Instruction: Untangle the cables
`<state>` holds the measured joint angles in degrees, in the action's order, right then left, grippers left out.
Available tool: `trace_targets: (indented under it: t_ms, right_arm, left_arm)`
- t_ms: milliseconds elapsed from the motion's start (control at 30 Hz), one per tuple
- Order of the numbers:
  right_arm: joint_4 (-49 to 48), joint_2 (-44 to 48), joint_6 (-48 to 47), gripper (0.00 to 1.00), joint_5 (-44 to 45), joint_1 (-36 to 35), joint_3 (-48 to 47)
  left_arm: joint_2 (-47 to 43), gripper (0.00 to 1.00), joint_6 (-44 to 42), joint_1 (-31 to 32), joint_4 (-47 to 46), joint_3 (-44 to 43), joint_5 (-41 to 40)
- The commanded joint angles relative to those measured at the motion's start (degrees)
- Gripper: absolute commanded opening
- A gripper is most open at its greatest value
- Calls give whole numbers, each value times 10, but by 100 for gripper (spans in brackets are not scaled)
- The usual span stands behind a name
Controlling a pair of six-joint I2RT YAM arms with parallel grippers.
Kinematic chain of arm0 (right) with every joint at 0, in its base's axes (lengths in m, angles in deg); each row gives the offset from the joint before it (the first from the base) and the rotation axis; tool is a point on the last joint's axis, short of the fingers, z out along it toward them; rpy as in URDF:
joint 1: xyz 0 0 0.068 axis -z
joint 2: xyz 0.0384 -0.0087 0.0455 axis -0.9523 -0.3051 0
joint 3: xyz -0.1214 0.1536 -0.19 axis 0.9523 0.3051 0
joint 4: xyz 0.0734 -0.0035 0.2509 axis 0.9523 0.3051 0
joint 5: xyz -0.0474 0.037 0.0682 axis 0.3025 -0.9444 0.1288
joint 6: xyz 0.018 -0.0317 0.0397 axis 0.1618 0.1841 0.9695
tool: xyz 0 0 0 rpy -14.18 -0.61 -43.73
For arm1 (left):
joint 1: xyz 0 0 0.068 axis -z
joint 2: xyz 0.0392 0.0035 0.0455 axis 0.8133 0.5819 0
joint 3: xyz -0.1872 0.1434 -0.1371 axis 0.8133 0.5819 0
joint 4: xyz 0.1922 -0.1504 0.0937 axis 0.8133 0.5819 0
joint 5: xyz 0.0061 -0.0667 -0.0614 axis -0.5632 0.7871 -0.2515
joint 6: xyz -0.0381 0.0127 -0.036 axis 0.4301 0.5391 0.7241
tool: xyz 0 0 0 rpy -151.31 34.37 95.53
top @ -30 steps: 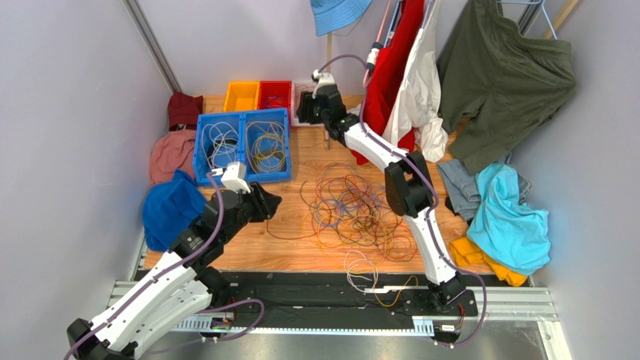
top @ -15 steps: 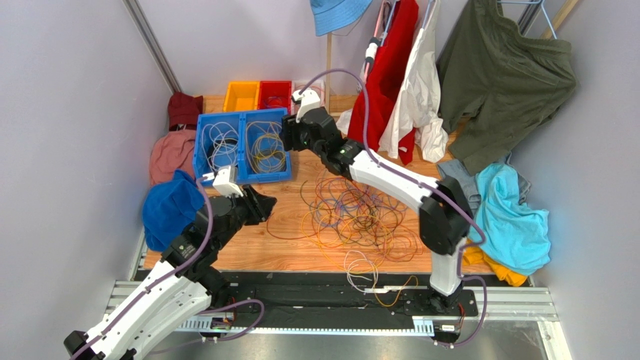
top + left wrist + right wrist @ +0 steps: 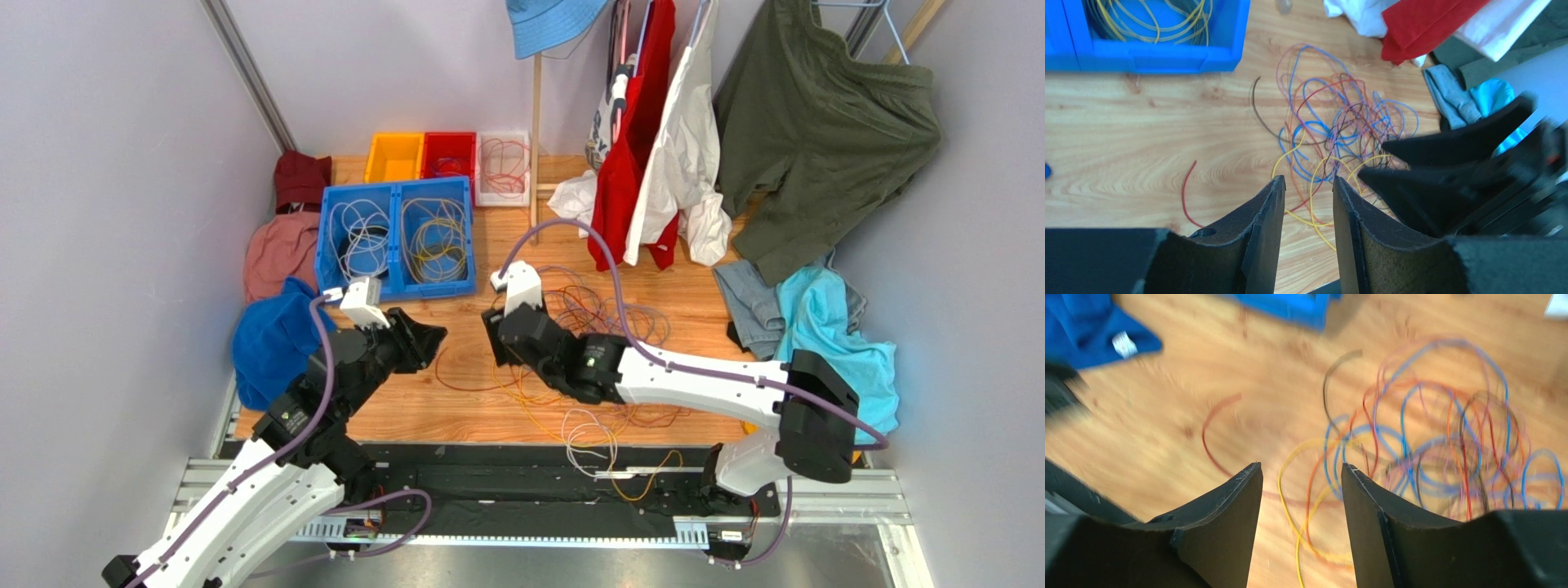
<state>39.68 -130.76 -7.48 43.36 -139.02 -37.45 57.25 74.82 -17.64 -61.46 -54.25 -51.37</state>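
The cables (image 3: pixel 586 328) lie as a loose tangle of orange, yellow, blue, purple and red loops on the wooden table. My left gripper (image 3: pixel 427 336) hovers left of the tangle, and in its wrist view it (image 3: pixel 1309 180) stands open with nothing between the fingers, yellow strands on the wood beyond. My right gripper (image 3: pixel 493 346) hangs low over the tangle's left edge, facing the left one. It (image 3: pixel 1301 467) is open and empty above yellow and orange loops (image 3: pixel 1333 478). A single red cable (image 3: pixel 1185 193) lies apart on the left. The right gripper's black fingers (image 3: pixel 1444 168) show in the left wrist view.
A blue bin (image 3: pixel 395 239) holding white and yellow cables stands at the back left, with orange (image 3: pixel 394 157), red (image 3: pixel 450 152) and white (image 3: pixel 504 152) trays behind it. Clothes lie at both sides: a blue cloth (image 3: pixel 275 346), a turquoise shirt (image 3: pixel 842 355). Garments hang at the back.
My right arm has swung from the back trays down to the near left edge of the tangle. The left gripper has barely shifted, and its jaws have narrowed a little.
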Motion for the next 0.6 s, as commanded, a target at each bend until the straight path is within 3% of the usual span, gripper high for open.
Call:
trace_targets:
  t_ms: [0, 133, 233, 333, 367, 567]
  right_arm:
    - [63, 73, 61, 56, 70, -8, 47]
    - [74, 101, 95, 56, 53, -8, 129]
    - [68, 109, 114, 57, 61, -7, 157]
    - [73, 106, 110, 58, 83, -4, 162]
    - [74, 107, 108, 59, 91, 1, 161]
    - [62, 120, 104, 60, 32, 79, 173]
  left_arm:
    - [20, 44, -45, 3, 16, -63, 4]
    - [64, 46, -45, 3, 31, -73, 45]
    - [74, 54, -26, 3, 29, -68, 38]
    - [69, 71, -27, 3, 25, -79, 22]
    - [70, 94, -28, 3, 31, -86, 13]
    - [74, 96, -49, 3, 74, -126, -45]
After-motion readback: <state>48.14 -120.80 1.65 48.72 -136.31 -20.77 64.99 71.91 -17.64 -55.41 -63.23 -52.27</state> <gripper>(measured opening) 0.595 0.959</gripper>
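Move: The tangle's middle lies about 13 cm to the right hand's right, some 7 cm ahead and roughly 16 cm below it. Near it are the loose red cable end, about 10 cm left and 4 cm ahead, and the white coil, about 13 cm right and 13 cm back. The blue bin with yellow coils stands some 26 cm ahead and 12 cm left. From the left hand, the tangle is about 21 cm right, 7 cm ahead and 20 cm down. Rightward and down, the empty right hand swings in over the cable tangle, about 11 cm to its right while sinking some 7 cm, turning clockwise by about 10 degrees, fingers staying half open, and slows above the cables. The left hand bobs up and back down almost in place, spreading its fingers from half open to nearly full. ##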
